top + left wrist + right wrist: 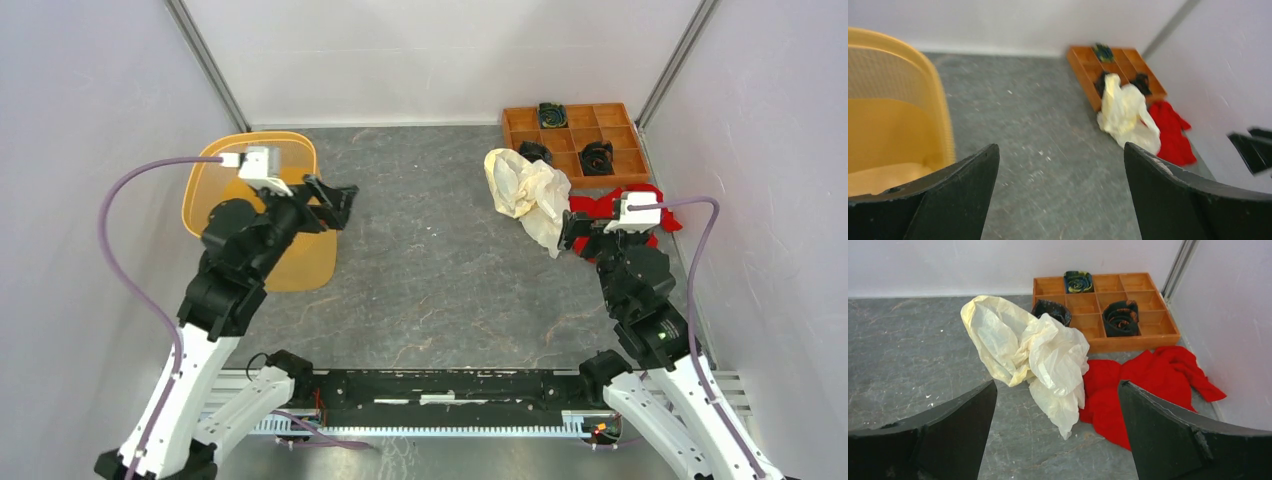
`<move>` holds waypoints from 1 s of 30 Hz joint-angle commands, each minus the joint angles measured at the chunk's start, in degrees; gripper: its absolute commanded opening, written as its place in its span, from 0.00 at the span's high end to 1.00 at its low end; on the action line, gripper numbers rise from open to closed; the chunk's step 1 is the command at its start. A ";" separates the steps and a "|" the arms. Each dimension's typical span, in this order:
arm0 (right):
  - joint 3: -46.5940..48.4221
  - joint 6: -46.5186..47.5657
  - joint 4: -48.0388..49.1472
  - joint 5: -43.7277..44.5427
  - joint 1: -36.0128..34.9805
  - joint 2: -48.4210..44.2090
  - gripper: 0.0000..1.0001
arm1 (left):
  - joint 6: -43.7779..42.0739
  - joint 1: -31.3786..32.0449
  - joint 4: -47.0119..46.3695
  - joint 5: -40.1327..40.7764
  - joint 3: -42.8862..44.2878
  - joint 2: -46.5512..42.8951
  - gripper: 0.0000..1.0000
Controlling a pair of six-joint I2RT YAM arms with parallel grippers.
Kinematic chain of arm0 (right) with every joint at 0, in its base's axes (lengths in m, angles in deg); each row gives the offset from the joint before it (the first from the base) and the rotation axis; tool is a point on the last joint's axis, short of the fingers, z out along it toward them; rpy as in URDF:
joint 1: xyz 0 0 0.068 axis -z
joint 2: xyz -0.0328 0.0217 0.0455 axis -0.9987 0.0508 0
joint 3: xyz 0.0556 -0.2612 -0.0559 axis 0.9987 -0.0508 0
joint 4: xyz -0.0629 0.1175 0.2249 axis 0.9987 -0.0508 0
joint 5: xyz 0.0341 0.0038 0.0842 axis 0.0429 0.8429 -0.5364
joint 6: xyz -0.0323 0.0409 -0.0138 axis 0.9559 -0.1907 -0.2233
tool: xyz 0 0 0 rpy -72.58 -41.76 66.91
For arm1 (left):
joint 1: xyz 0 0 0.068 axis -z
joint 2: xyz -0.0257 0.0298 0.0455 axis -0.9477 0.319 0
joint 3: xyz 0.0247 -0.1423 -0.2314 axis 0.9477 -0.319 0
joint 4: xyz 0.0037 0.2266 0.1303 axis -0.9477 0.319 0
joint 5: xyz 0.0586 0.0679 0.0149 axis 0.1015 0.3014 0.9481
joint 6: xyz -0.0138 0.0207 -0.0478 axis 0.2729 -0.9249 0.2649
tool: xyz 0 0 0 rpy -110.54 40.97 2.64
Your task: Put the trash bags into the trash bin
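A crumpled cream-white trash bag lies on the grey table at the right, partly over a red cloth; it also shows in the right wrist view and far off in the left wrist view. The orange-yellow lattice trash bin lies at the left, under my left arm, and shows in the left wrist view. My left gripper is open and empty beside the bin. My right gripper is open and empty, just short of the bag's near tip.
A red cloth lies right of the bag, also in the right wrist view. A flat orange compartment tray holding dark rolled items stands at the back right. White walls enclose the table on three sides.
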 commanded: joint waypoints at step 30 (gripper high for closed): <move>0.91 -7.71 19.75 3.07 1.91 39.65 0.02 | -5.39 17.17 -7.15 -20.90 -16.56 -11.21 0.00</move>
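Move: The crumpled white trash bag lies about 22 cm ahead of the right hand, 6 cm to its left and some 26 cm below, its near tip only about 10 cm ahead. The red cloth is roughly 17 cm ahead and 22 cm right of that hand, the wooden tray 42 cm ahead and 12 cm right. From the left hand, the bag is around 24 cm ahead, 42 cm right and 35 cm below. No contact can be seen: the wide-open right hand heads for the near end of the white bag, sinking about 15 cm, reaching forward and slightly left, and tipping some 20 degrees down. The left hand, also open and leaving the bin, goes right and down, then draws back while partly rising again, turning clockwise. ##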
